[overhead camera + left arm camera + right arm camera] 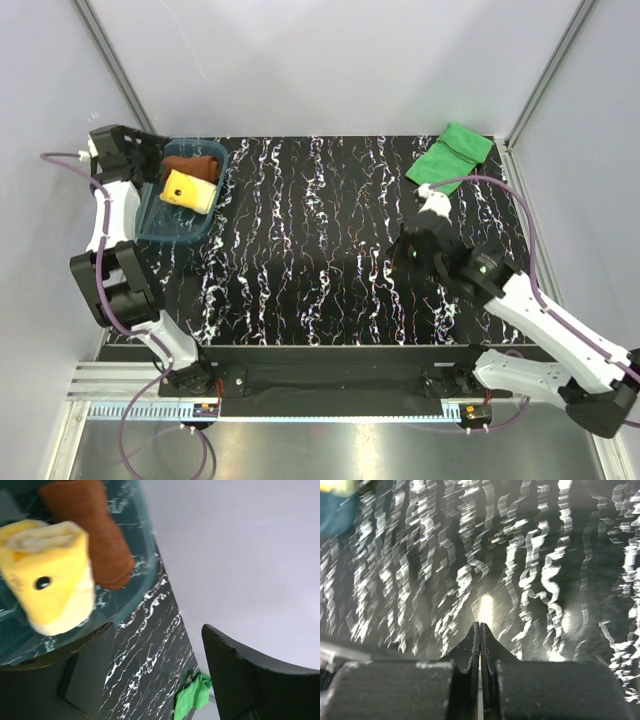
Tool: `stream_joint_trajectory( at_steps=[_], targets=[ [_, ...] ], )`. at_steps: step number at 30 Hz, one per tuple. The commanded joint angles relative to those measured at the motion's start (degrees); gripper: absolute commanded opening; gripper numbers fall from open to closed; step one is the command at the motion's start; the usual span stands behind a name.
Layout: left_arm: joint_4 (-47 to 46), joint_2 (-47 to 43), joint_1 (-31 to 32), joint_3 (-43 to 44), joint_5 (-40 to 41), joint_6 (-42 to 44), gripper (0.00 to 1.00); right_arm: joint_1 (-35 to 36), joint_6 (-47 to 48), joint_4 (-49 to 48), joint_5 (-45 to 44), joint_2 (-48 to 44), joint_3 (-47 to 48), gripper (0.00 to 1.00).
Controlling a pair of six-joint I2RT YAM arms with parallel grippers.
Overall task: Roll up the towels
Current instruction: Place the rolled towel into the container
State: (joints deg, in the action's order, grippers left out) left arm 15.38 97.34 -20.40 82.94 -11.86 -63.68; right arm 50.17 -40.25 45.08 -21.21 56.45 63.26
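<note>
Two rolled towels lie in the teal tray (172,236) at the back left: a rust-brown towel (193,164) and, in front of it, a pale yellow towel (190,192). My left gripper (150,165) hovers open at the tray's left rim with nothing between its fingers. In the left wrist view (157,630) the yellow roll (55,575) and the brown roll (90,530) lie just beyond its jaws. The green towel (450,152) lies folded flat at the back right corner. My right gripper (405,258) is shut and empty over the table, below the green towel.
Grey walls and metal posts close in the black marbled table (310,250) at the back and on both sides. The tray's rim (145,575) curves near my left fingers. A blurred corner of the tray (335,510) shows in the right wrist view.
</note>
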Motion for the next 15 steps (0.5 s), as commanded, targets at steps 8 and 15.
stream_joint_trajectory(
  at_steps=[8,15],
  targets=[
    [3.9,18.6,1.1,15.0,-1.4,8.9,0.71,-10.5,3.4,-3.3,10.5,2.8,4.2,0.0],
    [9.6,26.0,-0.1,20.7,7.3,11.7,0.71,-10.5,2.9,-3.9,11.3,0.8,0.9,0.0]
  ],
)
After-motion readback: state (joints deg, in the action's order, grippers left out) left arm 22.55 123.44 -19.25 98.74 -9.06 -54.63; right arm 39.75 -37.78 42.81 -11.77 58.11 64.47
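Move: Below the left hand, about 19 cm down, the rolled yellow towel lies in the container, some 3 cm ahead of this hand and 3 cm to its right. The brown roll is about 11 cm ahead and 3 cm right of this hand, at a similar depth. From the right hand, the yellow towel lies roughly 57 cm to the left, 31 cm ahead and 20 cm down. Dipping back into the container, the empty left hand first swings forward about 6 cm, barely rising, then drops some 15 cm towards the left end of the yellow towel while its fingers tilt down about 20 degrees. The fingers stay wide open and come close to the towel; a touch can't be made out. The right hand, shut and empty, eases forward 3 cm over bare table. ##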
